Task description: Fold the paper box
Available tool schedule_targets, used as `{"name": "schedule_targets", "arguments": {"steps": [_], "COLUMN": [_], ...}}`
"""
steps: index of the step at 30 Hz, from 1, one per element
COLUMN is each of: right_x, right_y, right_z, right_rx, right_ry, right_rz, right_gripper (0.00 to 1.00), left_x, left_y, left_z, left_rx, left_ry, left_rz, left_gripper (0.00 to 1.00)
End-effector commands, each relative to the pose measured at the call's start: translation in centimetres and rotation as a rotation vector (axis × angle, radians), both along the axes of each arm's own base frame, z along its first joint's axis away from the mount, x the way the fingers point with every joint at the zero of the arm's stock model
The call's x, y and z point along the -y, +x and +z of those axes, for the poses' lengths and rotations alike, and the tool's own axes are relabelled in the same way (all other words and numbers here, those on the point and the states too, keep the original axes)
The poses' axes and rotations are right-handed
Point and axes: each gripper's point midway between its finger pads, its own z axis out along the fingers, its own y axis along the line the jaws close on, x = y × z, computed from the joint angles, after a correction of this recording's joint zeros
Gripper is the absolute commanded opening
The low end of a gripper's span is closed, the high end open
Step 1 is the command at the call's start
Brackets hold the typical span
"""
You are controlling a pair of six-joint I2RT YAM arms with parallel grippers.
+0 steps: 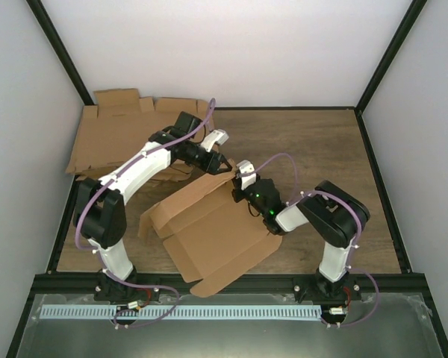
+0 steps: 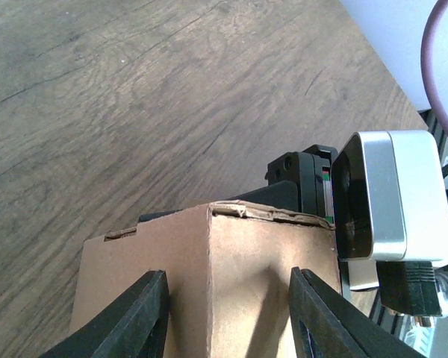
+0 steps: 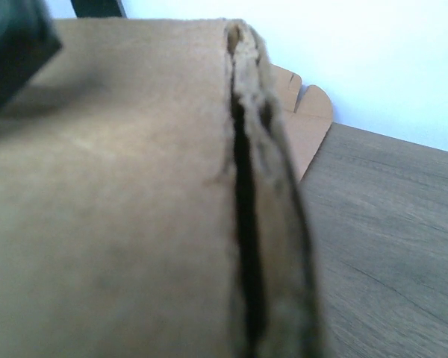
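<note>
The paper box (image 1: 209, 231) is a brown cardboard piece, partly folded, lying mid-table with its near flaps spread flat. My left gripper (image 1: 224, 165) is at the box's far corner. In the left wrist view its black fingers (image 2: 138, 317) stand apart astride the upright corner edge of the box (image 2: 209, 298), one over each face. My right gripper (image 1: 237, 190) is at the far right wall just beside that corner. Its fingers are hidden in the right wrist view, where the doubled-over wall edge (image 3: 246, 194) runs straight down toward the jaws.
A pile of flat brown cardboard blanks (image 1: 112, 134) lies at the back left, its tabs also showing past the box (image 3: 306, 119). The right wrist's camera housing (image 2: 392, 198) sits close beside the left fingers. White walls close in the wooden table (image 1: 321, 149).
</note>
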Motion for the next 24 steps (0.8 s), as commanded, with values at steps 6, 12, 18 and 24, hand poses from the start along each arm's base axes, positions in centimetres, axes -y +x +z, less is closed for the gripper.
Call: {"name": "schedule_targets", "arguments": {"steps": [6,12,18,24], "right_x": [2.3,3.1,3.0,3.3], "right_y": [-0.3,-0.7,-1.4,-2.2], "right_z": [2.3,1.7,-0.3,-1.8], "right_rx": [0.025,-0.002,-0.066,-0.116], "right_ry": [-0.06,-0.126,-0.093,-0.057], "right_rz": [-0.087,-0.102,-0.078,-0.069], "right_gripper": [0.02,0.13,0.16,0.34], "left_x": [0.5,0.7,0.4,0.0], "left_y": [-2.3,-2.5,-2.9,-2.8], "left_z": [-1.0,-0.9,-3.9,-4.5], "left_rx": [-0.117,-0.118,-0.151,-0.139], "left_ry": [-0.024,-0.043,-0.019,0.006], "left_rz": [-0.062,-0.071,-0.064,-0.047], "left_gripper": [0.47,0.48,0.48,0.47]}}
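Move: The box's raised wall corner lies about 3 cm to the right of the left hand and 3 cm below it, level with it fore and aft, between its half-open fingers. From that hand the wall's middle is some 8 cm back, 9 cm left and 6 cm lower; the flattened boxes are about 7 cm ahead, 23 cm left. From the right hand the corner is some 2 cm ahead, 1 cm left, 3 cm above, and the box floor's middle about 15 cm back, 8 cm left and 11 cm below. Still shut on the cardboard just below the corner, the right fingers draw it about 3 cm to the right and a little back, then open partway from midway on while the hand dips slightly at the end. The left fingers stay half open astride the corner as that hand eases some 2 cm back, then sinks about 1 cm over it, tipping slightly. ##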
